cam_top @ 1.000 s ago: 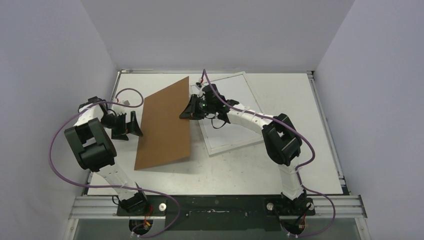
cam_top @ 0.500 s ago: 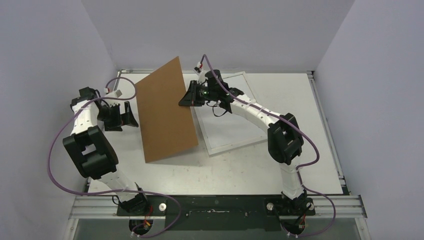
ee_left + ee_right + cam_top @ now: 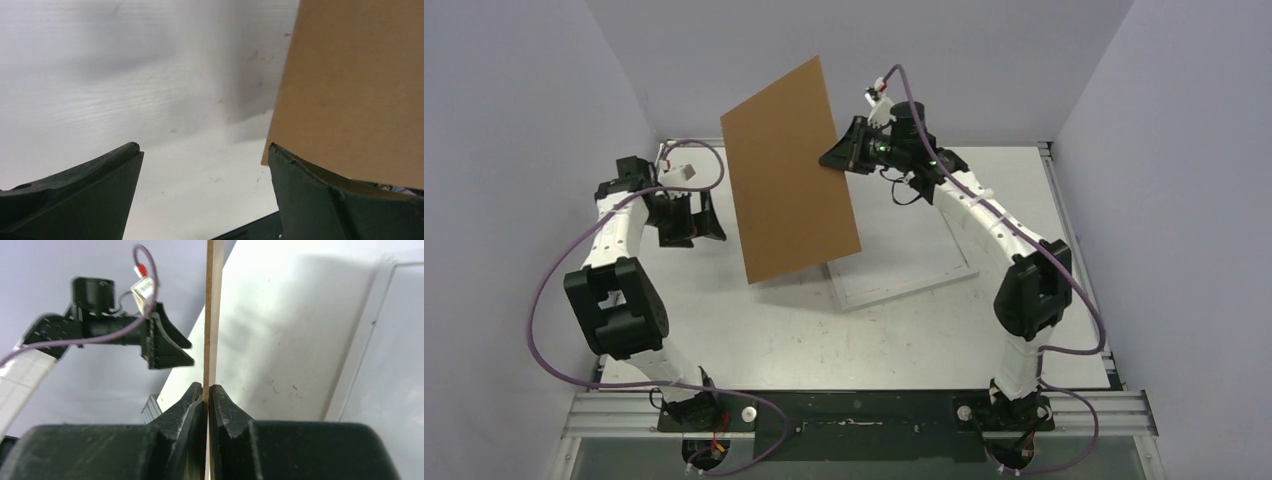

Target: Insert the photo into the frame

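My right gripper (image 3: 832, 160) is shut on the edge of a plain brown backing board (image 3: 789, 175) and holds it steeply tilted above the table. In the right wrist view the board (image 3: 215, 305) runs edge-on up from the closed right gripper (image 3: 206, 386). The white frame (image 3: 910, 287) lies flat on the table below and to the right of the board; its rim (image 3: 360, 340) shows at the right. My left gripper (image 3: 714, 225) hovers open and empty left of the board. In the left wrist view the board (image 3: 350, 85) fills the upper right, beyond the left gripper (image 3: 203, 146). The photo is out of view.
White walls close in the table (image 3: 754, 340) at the back and on both sides. Purple cables loop from both arms. The left arm's gripper (image 3: 165, 347) shows past the board in the right wrist view.
The right gripper has lifted the brown board off the table and swung it up and to the right. The left gripper has risen a little and stays open.
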{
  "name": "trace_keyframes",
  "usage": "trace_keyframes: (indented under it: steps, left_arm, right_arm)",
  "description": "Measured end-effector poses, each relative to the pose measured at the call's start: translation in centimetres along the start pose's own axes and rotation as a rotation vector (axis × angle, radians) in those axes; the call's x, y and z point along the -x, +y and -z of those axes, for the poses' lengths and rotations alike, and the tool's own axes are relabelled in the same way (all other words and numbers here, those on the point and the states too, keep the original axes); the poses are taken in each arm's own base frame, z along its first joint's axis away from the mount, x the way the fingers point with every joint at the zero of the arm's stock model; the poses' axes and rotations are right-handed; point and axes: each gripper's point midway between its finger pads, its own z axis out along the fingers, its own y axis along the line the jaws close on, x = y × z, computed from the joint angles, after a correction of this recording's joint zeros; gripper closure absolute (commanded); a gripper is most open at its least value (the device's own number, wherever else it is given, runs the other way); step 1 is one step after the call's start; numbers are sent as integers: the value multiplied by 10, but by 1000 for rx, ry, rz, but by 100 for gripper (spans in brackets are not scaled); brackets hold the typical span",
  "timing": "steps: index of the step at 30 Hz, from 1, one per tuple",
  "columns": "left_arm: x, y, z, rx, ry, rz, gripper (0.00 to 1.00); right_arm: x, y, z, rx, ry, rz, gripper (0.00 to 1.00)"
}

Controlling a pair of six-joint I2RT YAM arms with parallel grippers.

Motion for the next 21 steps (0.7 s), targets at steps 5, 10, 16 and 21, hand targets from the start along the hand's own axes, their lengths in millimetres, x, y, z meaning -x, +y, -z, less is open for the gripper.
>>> trace_keyframes:
  steps: [5, 10, 16, 21]
  left_arm:
    - [10, -58, -35, -44, 13, -85, 4]
    - [24, -108, -79, -78, 55, -127, 4]
    - [35, -155, -124, -130, 61, -145, 4]
    - [33, -181, -154, -160, 69, -145, 3]
  right_arm:
    - [46, 17, 63, -31, -115, 41, 95]
    - [80, 23, 132, -73, -246, 68, 95]
    - [103, -2, 188, -179, -331, 49, 95]
    - [106, -43, 231, -306, -368, 0, 95]
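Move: The frame lies flat on the table, its middle about 42 cm right of the left hand, 12 cm ahead and 12 cm below; its left rail is nearer, some 27 cm right and 10 cm ahead. The brown board hangs between, its middle roughly 23 cm right, 9 cm ahead and 12 cm above that hand. From the right hand, which holds the board, the frame's middle is about 13 cm right, 6 cm ahead and 30 cm below. Rightward go both hands together. The right hand keeps its pinch on the board's right edge and carries it some 23 cm across above the frame, climbing about 11 cm before sinking slightly and turning clockwise by roughly 25 degrees. The left hand, open and empty, follows right and somewhat forward, sinking a little, towards the frame's left rail. ##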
